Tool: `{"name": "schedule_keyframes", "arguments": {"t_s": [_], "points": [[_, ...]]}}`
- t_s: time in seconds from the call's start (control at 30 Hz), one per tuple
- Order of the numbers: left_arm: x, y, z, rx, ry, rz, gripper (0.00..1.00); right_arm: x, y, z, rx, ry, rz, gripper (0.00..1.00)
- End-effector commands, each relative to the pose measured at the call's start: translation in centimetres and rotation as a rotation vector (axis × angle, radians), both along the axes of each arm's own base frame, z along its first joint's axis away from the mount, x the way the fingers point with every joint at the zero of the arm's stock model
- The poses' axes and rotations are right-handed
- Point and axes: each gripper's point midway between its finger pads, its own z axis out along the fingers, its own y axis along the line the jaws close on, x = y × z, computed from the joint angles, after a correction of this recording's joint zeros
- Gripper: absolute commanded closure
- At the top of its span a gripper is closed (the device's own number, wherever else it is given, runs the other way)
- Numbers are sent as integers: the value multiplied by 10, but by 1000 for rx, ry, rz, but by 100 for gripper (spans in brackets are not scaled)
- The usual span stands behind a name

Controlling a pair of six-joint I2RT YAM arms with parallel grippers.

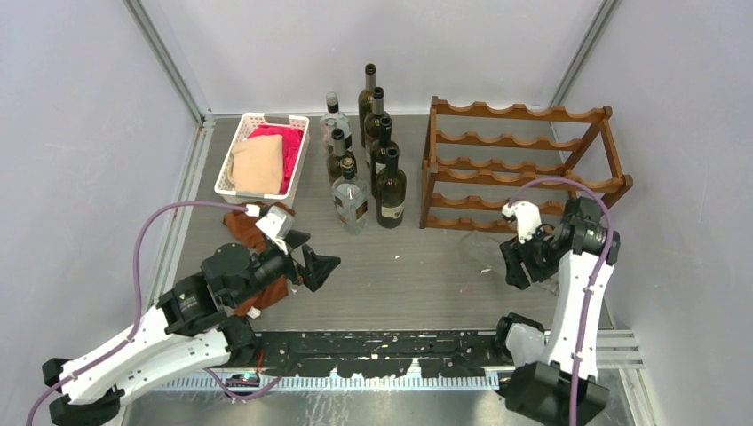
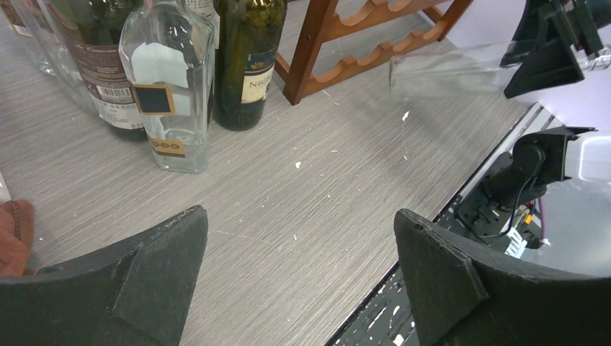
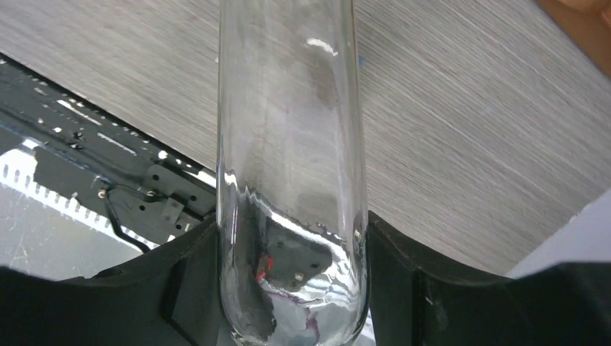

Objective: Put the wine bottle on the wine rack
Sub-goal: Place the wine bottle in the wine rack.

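Note:
A clear glass wine bottle (image 3: 292, 144) sits between the fingers of my right gripper (image 3: 292, 223), which is shut on its body above the table. The left wrist view shows the same bottle (image 2: 447, 72) held level off the table, in front of the wine rack's near corner. The reddish-brown wooden wine rack (image 1: 524, 164) stands at the back right, just beyond my right gripper (image 1: 515, 266), and no bottle lies on it. My left gripper (image 1: 315, 266) hovers at the middle left, wide open and with nothing in it (image 2: 299, 213).
Several dark and clear bottles (image 1: 368, 151) stand in a cluster left of the rack. A white slotted basket (image 1: 275, 117) with pink and tan cloth sits at the back left. A brown cloth (image 1: 244, 226) lies under the left arm. A black rail (image 1: 382, 351) runs along the near edge.

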Motion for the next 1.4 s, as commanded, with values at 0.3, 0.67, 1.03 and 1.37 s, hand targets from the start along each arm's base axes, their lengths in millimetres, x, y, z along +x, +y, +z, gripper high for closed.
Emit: {"name": "schedule_keyframes", "arguments": {"t_s": [0.3,0.67,1.03,1.37], "points": [[-1,-15,21,-10,-71,-73,0,10,-81,6,-112,-76,-180,99],[-1,-20,23,-27,-60,-80,0,1,-150,7,-137,-124,-377,99],[4,-27,22,-29,-49,-76,0,27,-188,11,-124,-252,-536,99],[6,-31,21,-30,-41,-73,0,47,-194,-8,-33,-319,-615,99]]}}
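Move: Ahead of the right hand, which already holds the empty bottle by its shoulder with the base pointing forward and left, the wine rack's middle lies about 28 cm out, almost in line and some 3 cm lower; its right-hand column is also about 28 cm ahead but 18 cm to the right. The front green bottle stands 22 cm ahead and 33 cm left, the square clear bottle 21 cm ahead and 44 cm left. From the left hand, the rack is about 30 cm ahead, 49 cm right and 13 cm lower. Sweeping about 18 cm to the right across the front of the wine rack, nearly level, the right hand carries the bottle towards the rack's right-hand column and swings clockwise some 35 degrees, bringing the base round to face forward. It then edges a little forward, grip kept. The open, empty left hand drifts slightly right and down. ##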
